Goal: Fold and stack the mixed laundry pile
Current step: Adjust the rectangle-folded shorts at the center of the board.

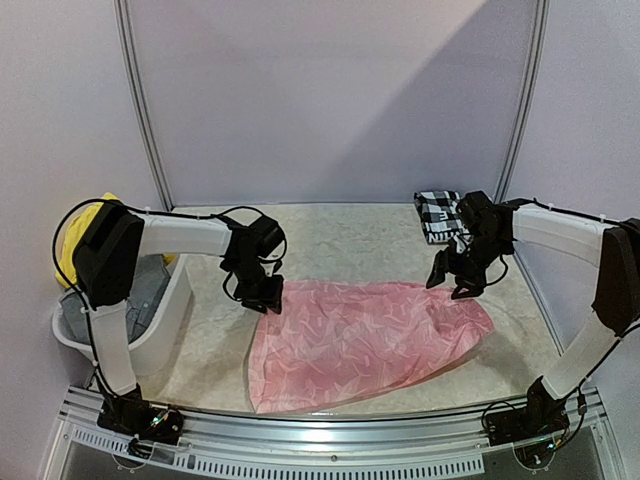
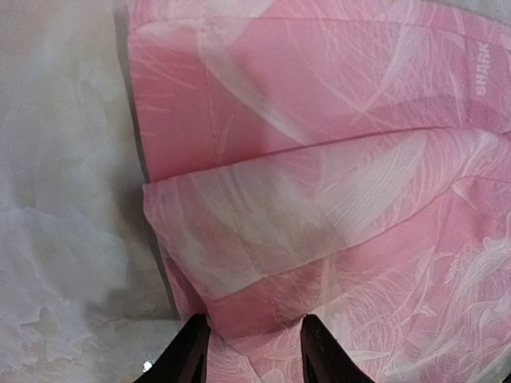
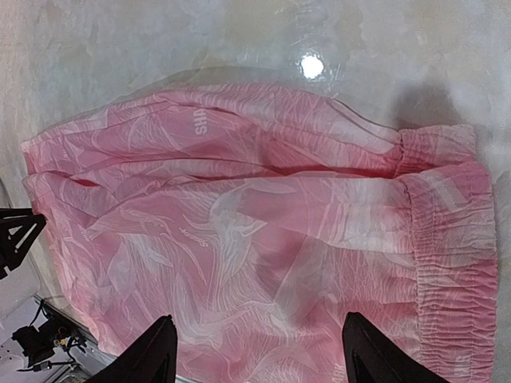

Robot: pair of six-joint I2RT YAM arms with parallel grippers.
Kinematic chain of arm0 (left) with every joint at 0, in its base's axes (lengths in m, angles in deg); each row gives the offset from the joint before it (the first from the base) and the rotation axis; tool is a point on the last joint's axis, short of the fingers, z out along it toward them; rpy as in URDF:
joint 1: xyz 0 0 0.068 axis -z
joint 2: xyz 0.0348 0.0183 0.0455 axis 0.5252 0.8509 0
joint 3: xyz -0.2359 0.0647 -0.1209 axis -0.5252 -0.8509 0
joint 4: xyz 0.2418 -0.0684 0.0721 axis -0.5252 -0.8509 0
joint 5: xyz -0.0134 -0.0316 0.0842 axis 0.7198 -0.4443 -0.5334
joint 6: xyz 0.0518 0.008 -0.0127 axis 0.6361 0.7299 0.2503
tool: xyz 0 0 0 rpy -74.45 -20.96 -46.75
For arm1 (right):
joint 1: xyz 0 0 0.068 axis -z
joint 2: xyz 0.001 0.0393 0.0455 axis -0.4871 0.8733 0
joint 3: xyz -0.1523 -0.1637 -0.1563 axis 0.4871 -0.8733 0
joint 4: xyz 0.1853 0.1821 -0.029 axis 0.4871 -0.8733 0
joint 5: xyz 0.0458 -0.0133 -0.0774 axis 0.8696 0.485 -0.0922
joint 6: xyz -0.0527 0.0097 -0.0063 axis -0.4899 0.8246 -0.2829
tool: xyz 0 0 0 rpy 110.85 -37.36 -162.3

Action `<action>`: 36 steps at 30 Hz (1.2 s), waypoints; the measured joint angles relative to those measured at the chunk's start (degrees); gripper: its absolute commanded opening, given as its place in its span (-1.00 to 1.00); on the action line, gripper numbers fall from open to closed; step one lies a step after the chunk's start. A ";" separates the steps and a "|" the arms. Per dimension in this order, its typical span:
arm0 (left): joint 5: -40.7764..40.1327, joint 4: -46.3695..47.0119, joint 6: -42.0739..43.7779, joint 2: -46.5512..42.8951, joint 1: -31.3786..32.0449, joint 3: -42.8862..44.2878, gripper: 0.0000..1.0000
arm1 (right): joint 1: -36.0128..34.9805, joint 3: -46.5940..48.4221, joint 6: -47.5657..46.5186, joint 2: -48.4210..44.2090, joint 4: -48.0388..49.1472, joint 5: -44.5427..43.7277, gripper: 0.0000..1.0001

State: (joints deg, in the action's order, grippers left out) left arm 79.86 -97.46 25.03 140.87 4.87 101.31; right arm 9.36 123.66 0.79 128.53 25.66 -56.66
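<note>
A thin pink lettered garment (image 1: pixel 360 340) lies spread flat on the table's middle. My left gripper (image 1: pixel 262 297) is low over its far left corner. In the left wrist view the gripper (image 2: pixel 254 359) is partly open, and the pink fabric (image 2: pixel 319 159) lies between the fingers (image 2: pixel 190 355). My right gripper (image 1: pixel 455 275) hovers above the garment's far right part. It is wide open and empty (image 3: pixel 257 355) over the pink cloth (image 3: pixel 239 231), with the elastic waistband (image 3: pixel 447 239) to the right. A folded black-and-white checked shirt (image 1: pixel 437 215) lies at the back right. A yellow garment (image 1: pixel 80 240) and a grey one (image 1: pixel 145 290) are in the basket.
A white plastic basket (image 1: pixel 172 318) stands at the left edge of the table. Metal frame posts (image 1: pixel 140 100) and pale walls close in the back and sides. The table's front rail (image 1: pixel 330 435) runs just below the pink garment.
</note>
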 measured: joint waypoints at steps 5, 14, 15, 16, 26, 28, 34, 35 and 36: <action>-0.48 -0.20 -0.31 0.00 0.00 0.00 -0.23 | 0.00 0.00 -0.35 0.00 -0.46 0.00 0.43; 0.17 0.48 -0.83 0.00 0.02 0.00 -0.56 | 0.00 0.00 -0.39 0.00 -0.50 0.00 0.42; 0.22 0.52 -0.94 0.00 0.02 0.00 -0.75 | 0.00 0.00 -0.42 0.00 -0.50 0.00 0.42; 0.26 0.57 -0.94 0.00 0.04 0.02 -0.93 | 0.00 0.00 -0.44 0.00 -0.50 0.00 0.42; -0.68 -3.04 -0.72 -0.24 0.57 6.43 -1.00 | 0.00 0.00 -0.68 0.00 -0.98 -0.72 0.41; -1.16 -4.68 -0.33 -0.57 0.57 9.16 -1.00 | 0.00 0.00 -0.57 0.00 -1.20 -1.31 0.41; -2.36 -8.85 0.74 -1.07 0.31 19.17 -1.00 | 0.24 0.00 -0.07 -0.02 -2.14 -3.30 0.40; -2.60 -9.16 1.01 -1.20 0.22 20.52 -1.00 | 0.35 0.00 0.02 -0.02 -2.21 -3.50 0.40; -2.71 -9.27 1.18 -1.29 0.13 21.75 -1.00 | 0.48 0.00 0.11 -0.09 -2.25 -3.85 0.40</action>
State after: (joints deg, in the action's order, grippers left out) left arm 77.15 -106.73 26.21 139.58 5.00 123.05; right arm 9.84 123.66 0.90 128.44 23.41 -60.50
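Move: The left fingers stand half open, straddling the upper layer of the pink shorts near their left end; the bit to be pinched is right between them, about 1 cm down. The shorts' far left corner lies roughly 7 cm ahead, level sideways, and their near left corner some 23 cm back and 3 cm left. The basket is about 30 cm to the left, level with the hand. From the right hand, the pinch spot is roughly 38 cm left, level ahead, 8 cm lower. Nearly still at first, the left hand shuts its fingers on the upper layer of the pink shorts near the left end, then climbs about 12 cm, ever faster, carrying the pinched cloth forward some 6 cm and slightly right. The wrist tilts about 15 degrees so the fingertips swing outward. The right hand stays open over the other end, easing a bit to its right. ##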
